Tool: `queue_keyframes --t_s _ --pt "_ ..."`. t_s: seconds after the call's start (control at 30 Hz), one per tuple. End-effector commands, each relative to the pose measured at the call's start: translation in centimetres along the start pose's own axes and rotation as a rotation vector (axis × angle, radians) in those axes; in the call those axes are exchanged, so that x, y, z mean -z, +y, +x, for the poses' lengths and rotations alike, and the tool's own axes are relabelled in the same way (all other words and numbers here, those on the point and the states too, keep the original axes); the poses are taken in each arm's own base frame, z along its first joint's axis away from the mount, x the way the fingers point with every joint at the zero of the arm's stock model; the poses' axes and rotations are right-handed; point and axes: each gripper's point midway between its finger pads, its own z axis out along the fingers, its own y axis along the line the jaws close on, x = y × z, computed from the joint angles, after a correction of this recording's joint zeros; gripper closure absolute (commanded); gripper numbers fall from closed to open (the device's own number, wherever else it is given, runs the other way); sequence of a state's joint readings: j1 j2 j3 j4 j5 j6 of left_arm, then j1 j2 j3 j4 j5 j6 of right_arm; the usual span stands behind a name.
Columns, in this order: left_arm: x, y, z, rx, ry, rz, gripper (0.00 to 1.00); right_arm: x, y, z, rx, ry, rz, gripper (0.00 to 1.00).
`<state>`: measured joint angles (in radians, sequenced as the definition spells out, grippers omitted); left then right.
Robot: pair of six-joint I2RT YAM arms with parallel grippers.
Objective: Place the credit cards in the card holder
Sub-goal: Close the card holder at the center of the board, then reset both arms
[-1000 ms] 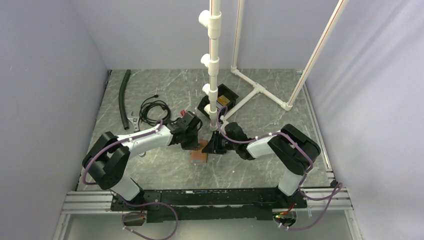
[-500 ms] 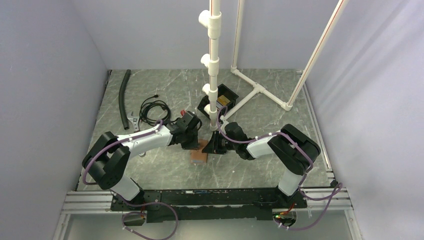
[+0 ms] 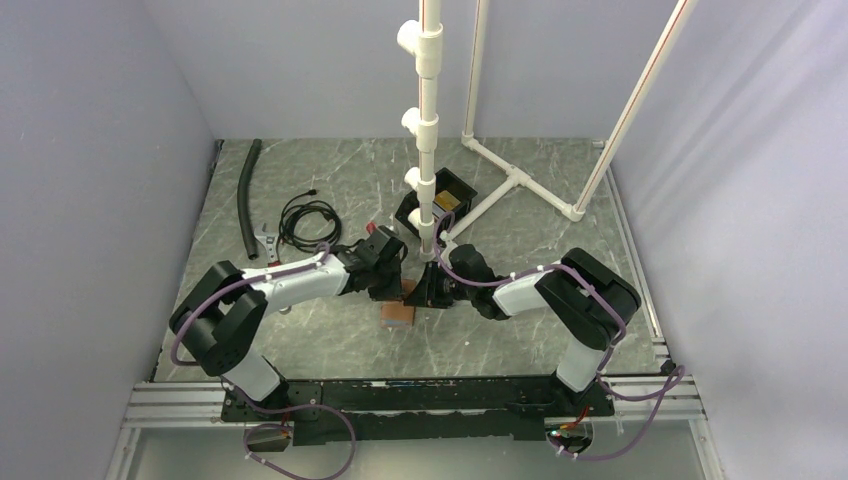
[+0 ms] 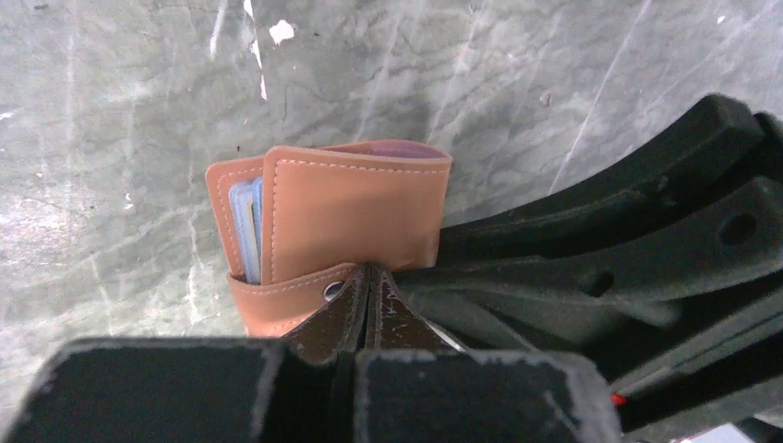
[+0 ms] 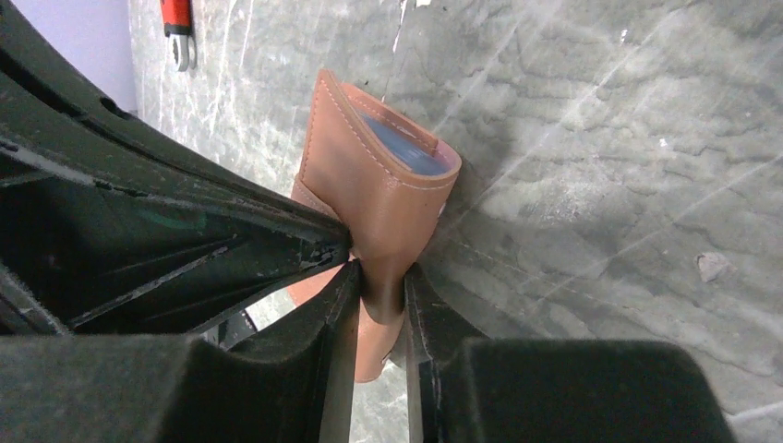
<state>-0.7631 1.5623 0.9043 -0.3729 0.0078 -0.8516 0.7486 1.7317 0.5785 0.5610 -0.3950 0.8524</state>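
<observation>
The card holder (image 4: 355, 217) is a tan leather wallet, folded over and lying on the marble table (image 4: 111, 111). Light blue credit cards (image 4: 245, 226) show edge-on in its open side, and a blue card (image 5: 406, 148) sits in its sleeve. My right gripper (image 5: 380, 281) is shut on the wallet's folded end, leather pinched between both fingers. My left gripper (image 4: 369, 277) is shut with nothing between its jaws, its tips touching the wallet beside the snap tab (image 4: 286, 297). From above, both grippers meet over the card holder (image 3: 398, 314).
A white pipe post (image 3: 428, 130) rises just behind the grippers, with a black open-topped box (image 3: 450, 195) at its foot. A coiled black cable (image 3: 305, 217), a black hose (image 3: 245, 195) and a red-handled tool (image 5: 175, 28) lie to the left.
My left arm has shifted slightly toward the wallet. The right gripper has tightened a touch on the leather. The wallet has stayed in place.
</observation>
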Motion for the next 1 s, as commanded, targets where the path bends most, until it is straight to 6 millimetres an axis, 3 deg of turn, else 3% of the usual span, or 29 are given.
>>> queue_keyframes --t_s 0.0,0.23,0.3,0.4,0.47,0.57,0.77,0.97 --pt "-2.0 -1.0 1.8 0.03 0.023 0.053 1.0 -0.7 -0.6 1.4 0.033 0.046 0.023 0.77" --pt "-2.2 0.5 2.6 0.032 0.033 0.011 1.0 -0.5 -0.6 1.4 0.04 0.047 0.027 0.77" --pt "-1.6 0.4 2.0 0.011 0.025 -0.007 1.0 -0.4 -0.7 1.3 0.05 0.048 0.038 0.76" --pt "0.5 -0.9 0.5 -0.021 0.004 0.01 0.99 -0.1 -0.8 1.1 0.084 0.045 0.059 0.66" --pt "2.2 -1.3 -0.9 -0.027 -0.058 0.015 0.84 0.3 -0.6 0.9 0.101 0.033 0.057 0.55" --pt "4.6 -1.6 -1.9 -0.01 -0.119 0.057 0.54 1.1 0.0 0.3 0.112 -0.013 0.04 0.41" --pt "7.8 0.3 -1.5 0.039 -0.142 0.044 0.37 1.9 1.2 -0.2 0.119 -0.052 0.033 0.35" --pt "12.2 2.7 -0.4 0.083 -0.196 0.035 0.32 0.5 1.1 0.8 0.227 -0.131 0.178 0.36"
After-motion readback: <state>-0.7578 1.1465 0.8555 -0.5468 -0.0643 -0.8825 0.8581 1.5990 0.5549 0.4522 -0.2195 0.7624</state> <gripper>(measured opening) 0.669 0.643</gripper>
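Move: The card holder's middle is right under my closed left fingers, which sit on its strap beside the snap: some 1 cm back, 1 cm left and 1 cm below. From that hand, the white frame's foot stands about 9 cm ahead and 5 cm right, the black box roughly 20 cm ahead and 9 cm right. My right hand pinches the holder's right edge, its middle about 3 cm left and level fore and aft. With my left fingertips shut I keep pressing the strap down by the snap, sinking half a centimetre more, and hold there. Then I lift off about 9 cm, opening the fingers wide and drifting left and a little back. As that starts, my right fingers open and let go of the holder's edge, easing back some 2 cm and up 1 cm. ##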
